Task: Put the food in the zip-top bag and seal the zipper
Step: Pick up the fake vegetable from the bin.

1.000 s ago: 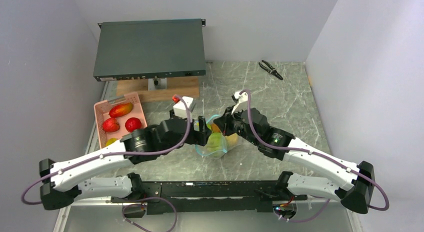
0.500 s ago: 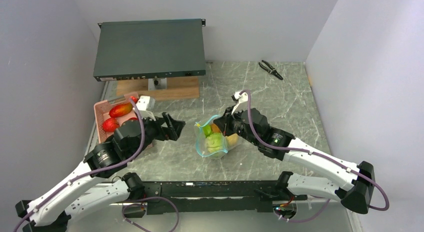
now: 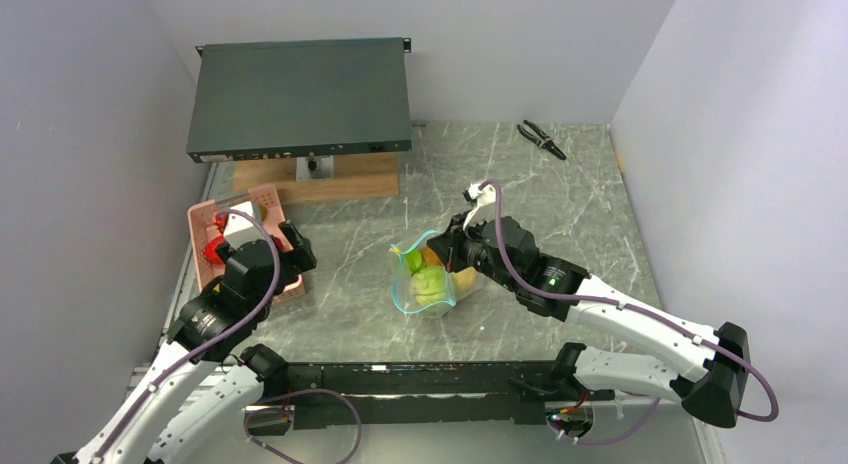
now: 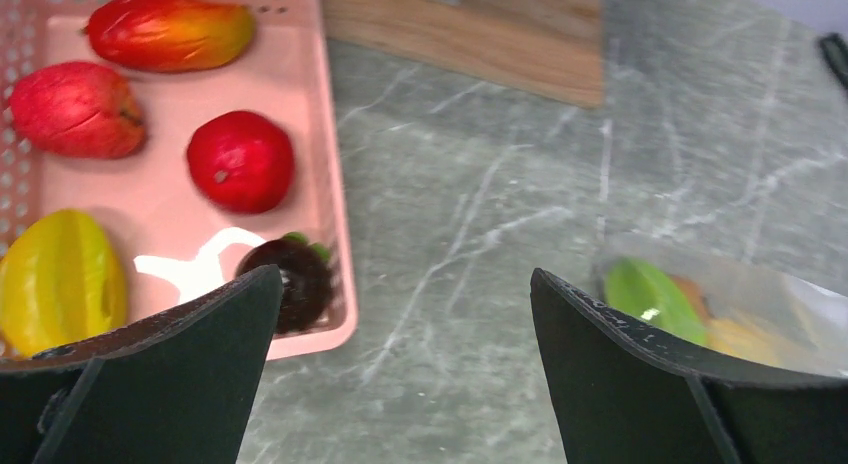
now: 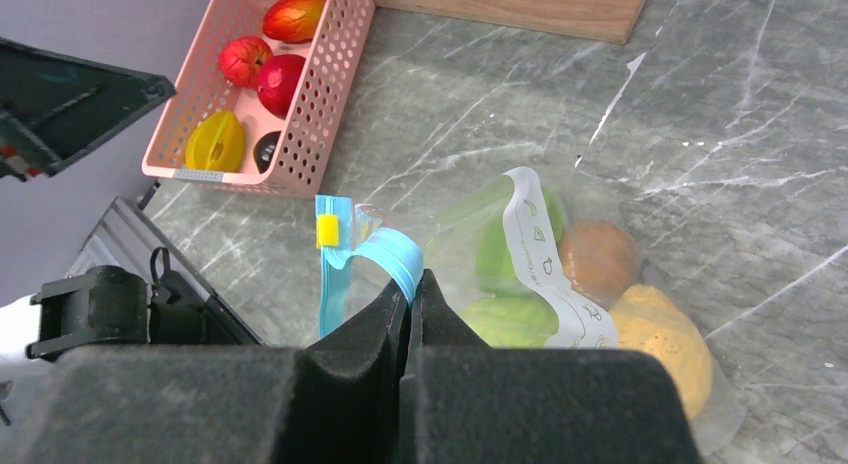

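Observation:
The clear zip-top bag (image 3: 425, 284) stands open mid-table with green (image 5: 510, 319), orange (image 5: 597, 259) and yellow food (image 5: 660, 339) inside. My right gripper (image 5: 412, 284) is shut on its teal-blue zipper (image 5: 400, 256) and holds that edge up. My left gripper (image 4: 405, 276) is open and empty, hovering by the right rim of the pink basket (image 4: 325, 134). The basket holds a red-yellow mango (image 4: 168, 29), two red fruits (image 4: 240, 159), a yellow starfruit (image 4: 60, 279) and a dark purple fruit (image 4: 298, 274). From above, the left gripper (image 3: 290, 246) partly hides the basket.
A dark rack unit (image 3: 300, 99) sits on a wooden block (image 3: 350, 174) at the back left. Black pliers (image 3: 541, 139) lie at the back right. Walls close in on the left and right.
My left arm has swung left, away from the bag's mouth and over to the basket, its gripper open. The right gripper and the bag have stayed put.

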### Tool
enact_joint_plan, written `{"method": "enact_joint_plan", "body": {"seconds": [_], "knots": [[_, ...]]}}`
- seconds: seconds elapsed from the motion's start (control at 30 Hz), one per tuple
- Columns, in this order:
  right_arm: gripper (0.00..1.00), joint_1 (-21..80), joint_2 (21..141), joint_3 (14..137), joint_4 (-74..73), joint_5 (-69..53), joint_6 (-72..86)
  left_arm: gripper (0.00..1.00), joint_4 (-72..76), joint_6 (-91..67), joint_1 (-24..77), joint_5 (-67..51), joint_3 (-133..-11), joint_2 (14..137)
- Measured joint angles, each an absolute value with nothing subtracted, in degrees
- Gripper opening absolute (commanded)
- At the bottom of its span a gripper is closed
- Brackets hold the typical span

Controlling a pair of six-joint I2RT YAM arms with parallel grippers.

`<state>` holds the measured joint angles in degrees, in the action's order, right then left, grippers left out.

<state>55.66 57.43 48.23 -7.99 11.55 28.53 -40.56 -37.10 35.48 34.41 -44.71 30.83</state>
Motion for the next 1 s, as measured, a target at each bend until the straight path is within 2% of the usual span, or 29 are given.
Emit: {"method": "enact_joint_plan", "body": {"seconds": [0.2, 0.4, 0.73, 1.0], "knots": [[0.00, 55.66, 57.34, 48.23, -8.10, 11.55, 28.51, 1.00, -41.50, -37.76, 24.69, 31.92, -39.70, 30.46], [0.00, 55.66, 56.84, 48.23, -8.45, 11.57, 28.53, 1.00, -39.94, -36.40, 10.92, 24.88, -38.72, 35.24], [0.00, 55.64, 55.05, 48.01, -9.78, 11.68, 28.51, 1.00, -29.19, -36.05, -15.35, 7.25, -35.38, 46.74], [0.00, 55.64, 55.07, 47.90, -9.82, 11.68, 28.36, 1.00, -17.63, -44.21, -19.75, 1.54, -26.61, 49.74]]}}
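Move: The round red vegetable in the bin lies roughly 11 cm ahead of my open left hand, 12 cm to its left and 21 cm below. At that same depth, the dark eggplant is about 2 cm ahead and 8 cm left of the hand, and the yellow star fruit about 1 cm ahead and 23 cm left. The crinkled red fruit sits about 12 cm to the left of the round red one, level with it. From my right hand the round red one is around 46 cm left, 11 cm ahead and 23 cm below. I swing my left hand left about 13 cm and down some 14 cm, from beside the bin to low over its contents, with 4 cm of forward reach from partway on. The last stretch is nearly straight down towards the round red vegetable. On the way I turn the wrist counter-clockwise some 30 degrees, tip the fingers further down and dip the hand's left side, jaws still wide open. ##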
